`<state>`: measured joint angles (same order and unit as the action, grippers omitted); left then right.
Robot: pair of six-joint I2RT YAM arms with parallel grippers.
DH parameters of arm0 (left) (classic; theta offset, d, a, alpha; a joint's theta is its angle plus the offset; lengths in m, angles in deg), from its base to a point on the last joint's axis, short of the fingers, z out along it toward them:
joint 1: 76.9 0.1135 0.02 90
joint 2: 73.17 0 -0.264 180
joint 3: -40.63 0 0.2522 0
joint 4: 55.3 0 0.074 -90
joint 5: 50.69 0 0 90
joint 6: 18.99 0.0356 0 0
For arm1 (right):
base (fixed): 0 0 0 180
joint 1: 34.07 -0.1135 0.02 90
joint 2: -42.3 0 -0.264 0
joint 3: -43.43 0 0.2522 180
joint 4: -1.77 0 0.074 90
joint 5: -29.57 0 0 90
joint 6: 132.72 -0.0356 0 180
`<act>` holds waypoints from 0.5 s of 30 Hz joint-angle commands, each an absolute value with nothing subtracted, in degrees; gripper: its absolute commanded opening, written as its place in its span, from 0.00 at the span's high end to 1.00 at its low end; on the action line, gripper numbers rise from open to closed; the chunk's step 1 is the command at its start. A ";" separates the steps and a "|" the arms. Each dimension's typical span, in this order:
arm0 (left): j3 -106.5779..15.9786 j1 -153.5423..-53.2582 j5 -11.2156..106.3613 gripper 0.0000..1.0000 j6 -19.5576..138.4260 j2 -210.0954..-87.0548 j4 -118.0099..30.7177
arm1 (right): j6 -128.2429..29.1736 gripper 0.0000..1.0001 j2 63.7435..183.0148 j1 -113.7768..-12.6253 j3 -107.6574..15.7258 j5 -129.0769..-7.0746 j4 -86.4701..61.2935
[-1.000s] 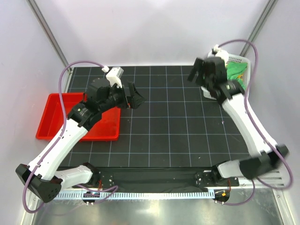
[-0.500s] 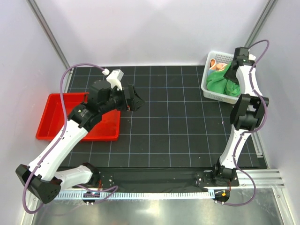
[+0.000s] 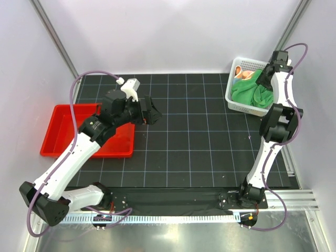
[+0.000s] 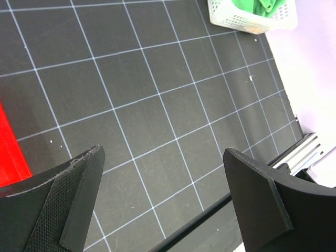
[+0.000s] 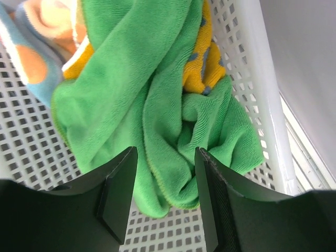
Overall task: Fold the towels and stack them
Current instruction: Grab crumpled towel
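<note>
The towels lie bunched in the white mesh basket at the back right. In the right wrist view the green towel is on top, the yellow dotted towel shows under it, and a blue and orange patterned towel lies at the upper left. From the top view I make out the green towel and a peach patch. My right gripper hangs over the basket, its jaws half apart astride a green fold. My left gripper is wide open above the black mat, holding nothing.
The red tray sits at the left, and its edge shows by my left finger. The black gridded mat covers the table. The basket's far corner stands against the right wall. A metal rail runs along the near edge.
The right arm swung from above the mat's back right out over the basket and lowered its gripper to the green towel, the jaws narrowing from wide. The left arm barely moved.
</note>
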<state>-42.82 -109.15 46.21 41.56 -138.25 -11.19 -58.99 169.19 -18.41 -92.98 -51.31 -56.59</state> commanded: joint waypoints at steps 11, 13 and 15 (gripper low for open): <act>-44.94 -109.16 44.67 0.00 42.80 -140.31 -11.22 | -56.08 0.62 173.61 -18.08 -95.40 -55.95 -53.65; -45.37 -109.16 44.76 0.00 42.98 -140.67 -10.96 | -55.56 0.71 173.78 -18.08 -96.80 -56.04 -54.00; -45.29 -109.16 44.67 0.00 43.06 -140.76 -10.87 | -55.20 0.96 173.78 -18.08 -98.47 -56.30 -55.05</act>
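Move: The crumpled green towel lies in the white basket right under the half-open right gripper, its middle about 6 cm below and 2 cm to the left. The orange-and-blue towel is roughly 5 cm ahead and 10 cm left, the yellow spotted towel about 7 cm ahead and 5 cm right, both some 7 cm below. From the left gripper the green towel is about 25 cm ahead, 53 cm right and 20 cm lower. Lower the right gripper about 5 cm, nearly straight down onto the green towel, with the fingers still pointing steeply down and the wrist turning only some 5 degrees. Narrow the fingers slightly on the way, then shut them almost fully at the bottom so the tips pinch an upper fold of the green towel. ##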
